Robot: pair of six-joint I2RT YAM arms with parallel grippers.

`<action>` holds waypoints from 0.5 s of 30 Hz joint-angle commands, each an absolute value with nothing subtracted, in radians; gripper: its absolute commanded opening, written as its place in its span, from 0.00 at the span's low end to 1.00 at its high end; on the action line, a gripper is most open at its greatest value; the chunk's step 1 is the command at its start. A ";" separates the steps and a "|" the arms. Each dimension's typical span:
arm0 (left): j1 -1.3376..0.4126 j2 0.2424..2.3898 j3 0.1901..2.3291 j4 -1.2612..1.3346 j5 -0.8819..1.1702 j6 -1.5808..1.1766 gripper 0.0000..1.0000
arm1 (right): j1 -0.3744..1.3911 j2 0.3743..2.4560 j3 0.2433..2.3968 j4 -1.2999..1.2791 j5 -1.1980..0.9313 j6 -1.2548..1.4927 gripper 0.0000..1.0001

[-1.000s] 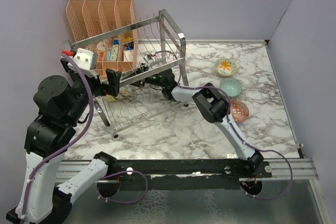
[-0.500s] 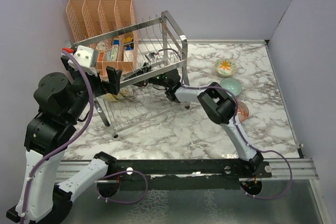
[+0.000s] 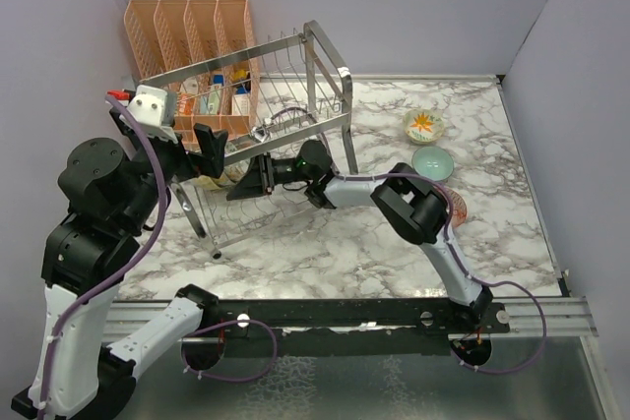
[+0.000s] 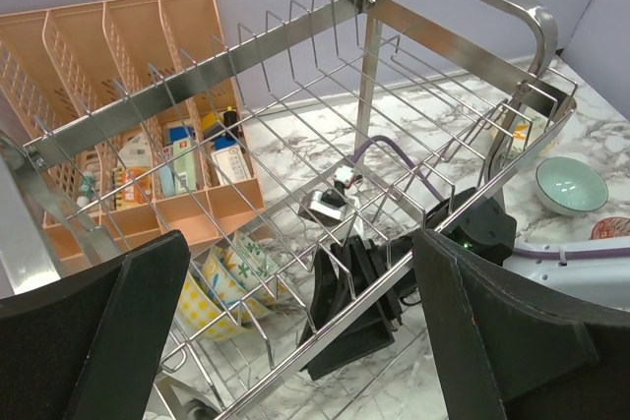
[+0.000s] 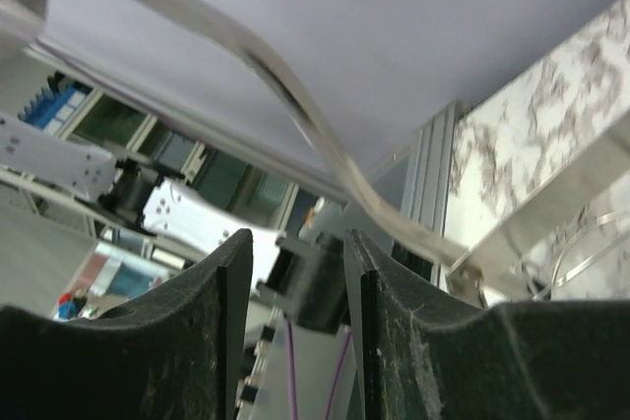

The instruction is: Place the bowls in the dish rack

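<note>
The chrome dish rack (image 3: 241, 51) stands at the back left; its rails fill the left wrist view (image 4: 246, 58). Three painted bowls (image 3: 219, 174) stand on edge in its lower tier, also seen in the left wrist view (image 4: 212, 287). An orange-flower bowl (image 3: 424, 126), a teal bowl (image 3: 432, 161) and a red-orange bowl (image 3: 455, 207) sit on the table at the right. My left gripper (image 3: 197, 154) is wide open at the rack's left front, holding nothing (image 4: 300, 272). My right gripper (image 3: 248, 181) reaches inside the lower tier, near the racked bowls, open and empty (image 5: 295, 272).
A peach-orange plastic organizer (image 3: 187, 27) with small boxes stands behind the rack. The rack's tall end frame (image 3: 340, 95) rises over my right arm's wrist. Purple walls close in at the left, back and right. The marble table's front edge has a metal rail (image 3: 394, 312).
My right gripper has moved toward the rack's front and slightly up, still near the racked bowls. My left gripper has shifted slightly up and stays open.
</note>
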State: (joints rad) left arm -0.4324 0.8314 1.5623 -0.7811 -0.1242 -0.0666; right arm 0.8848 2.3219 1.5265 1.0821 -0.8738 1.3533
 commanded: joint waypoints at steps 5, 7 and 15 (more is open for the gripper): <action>-0.436 0.813 1.574 -0.786 -0.140 -0.092 0.99 | 0.910 2.190 1.333 1.039 -1.064 1.267 0.41; -0.436 0.816 1.573 -0.781 -0.140 -0.090 0.99 | 0.933 2.141 1.276 0.998 -1.074 1.220 0.42; -0.436 0.812 1.567 -0.771 -0.146 -0.096 0.99 | 1.044 1.990 1.047 0.926 -1.104 1.139 0.42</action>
State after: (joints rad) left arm -0.4324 0.8211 1.5623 -0.7879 -0.1246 -0.0807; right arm 0.9913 2.0659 1.1427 0.9634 -1.0500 1.2083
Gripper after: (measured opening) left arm 0.992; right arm 0.416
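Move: The red patterned bowl, likely next, lies some 45 cm to the empty right gripper's right, about 2 cm ahead and 17 cm below. The green bowl is about 42 cm right and 13 cm ahead, the flower bowl about 40 cm right and 22 cm ahead. The loaded bowls sit in the rack roughly 10 cm ahead, 5 cm left and 8 cm below. From the left gripper, the red patterned bowl is about 50 cm right, 3 cm ahead and 43 cm down. Draw the empty right gripper back about 12 cm, away from the loaded bowls and out in front of the rack, easing some 5 cm to the right and sinking a few centimetres early on. Swing the left-pointing fingers about 15 degrees counter-clockwise, towards the base, and dip their tips about 10 degrees; keep them part open. ##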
